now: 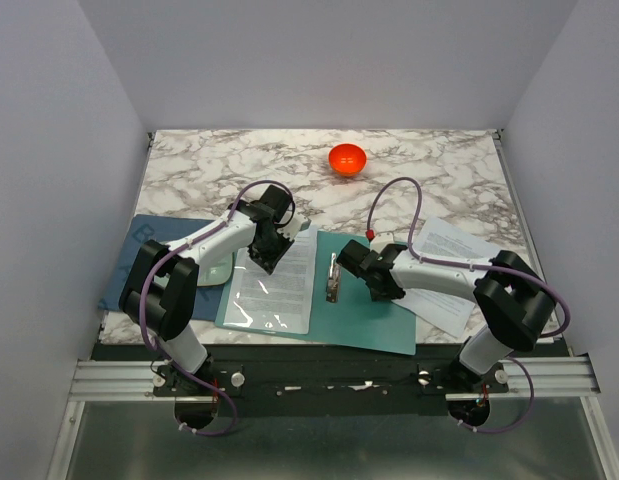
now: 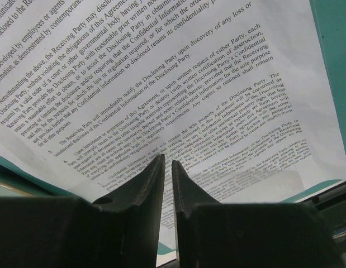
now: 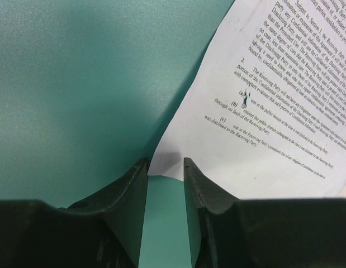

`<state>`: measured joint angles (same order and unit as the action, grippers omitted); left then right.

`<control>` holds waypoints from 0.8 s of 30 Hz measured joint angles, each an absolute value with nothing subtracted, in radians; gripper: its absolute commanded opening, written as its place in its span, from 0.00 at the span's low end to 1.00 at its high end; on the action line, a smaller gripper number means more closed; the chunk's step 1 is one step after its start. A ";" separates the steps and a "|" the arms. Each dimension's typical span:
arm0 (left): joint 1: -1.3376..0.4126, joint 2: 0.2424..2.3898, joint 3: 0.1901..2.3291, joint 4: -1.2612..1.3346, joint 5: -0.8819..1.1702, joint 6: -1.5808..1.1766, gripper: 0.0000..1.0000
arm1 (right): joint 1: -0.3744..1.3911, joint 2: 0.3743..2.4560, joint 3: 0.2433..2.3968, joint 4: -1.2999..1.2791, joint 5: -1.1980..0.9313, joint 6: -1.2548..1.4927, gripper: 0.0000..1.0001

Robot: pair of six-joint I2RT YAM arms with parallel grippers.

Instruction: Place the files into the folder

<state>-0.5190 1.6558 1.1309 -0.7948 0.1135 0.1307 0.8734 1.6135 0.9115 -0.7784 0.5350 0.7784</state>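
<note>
The teal folder (image 1: 369, 325) lies open at the table's near middle, with its metal clip (image 1: 333, 278) along the spine. One printed sheet (image 1: 274, 285) lies on its left half. My left gripper (image 1: 269, 258) is low over that sheet (image 2: 161, 84). Its jaws (image 2: 167, 162) are almost together with nothing between them. A second sheet (image 1: 454, 270) lies askew, partly on the folder's right half and partly on the table. My right gripper (image 1: 381, 288) is at its near-left corner. In the right wrist view the jaws (image 3: 166, 162) stand slightly apart, with the sheet's (image 3: 262, 128) corner at their tips over the folder (image 3: 77, 84).
An orange bowl (image 1: 347, 158) stands at the back middle of the marble table (image 1: 439, 170). A dark blue mat (image 1: 139, 255) and a pale mint plate (image 1: 217, 270) lie left of the folder, under my left arm. Grey walls enclose three sides.
</note>
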 measured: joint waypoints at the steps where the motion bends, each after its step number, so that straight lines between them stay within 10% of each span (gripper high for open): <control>1: -0.519 1.656 1.131 -0.795 0.113 0.131 0.24 | 0.873 1.615 0.912 -0.777 0.536 0.777 0.36; 15: -0.519 1.656 1.117 -0.794 0.117 0.131 0.24 | 0.873 1.628 0.916 -0.723 0.533 0.764 0.01; 24: -0.519 1.656 1.117 -0.795 0.116 0.131 0.24 | 0.873 1.605 0.898 -0.681 0.489 0.750 0.01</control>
<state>-0.5190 1.6558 1.1172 -0.7948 0.1162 0.1310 0.8734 1.6051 0.8982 -0.6807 0.4892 0.7498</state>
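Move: The near-left corner of the right-hand file already sits between the right gripper's parted fingers, about 1 cm left of their midpoint, level with it and 1 cm below; that file's middle is some 16 cm right and 3 cm ahead. On the open folder, the metal clip lies roughly 12 cm left and 4 cm ahead. From the idle left gripper, the same corner is about 28 cm right, 5 cm back and 4 cm below. Shut the right gripper from partly open to fully closed, pinching the file's near-left corner just above the folder, while easing it about 1 cm forward and left. Then, with the fingers shut, keep drawing left towards the clip, some 2 cm leftward in all, staying low and rolling the wrist about 5 degrees so its left side rises. ##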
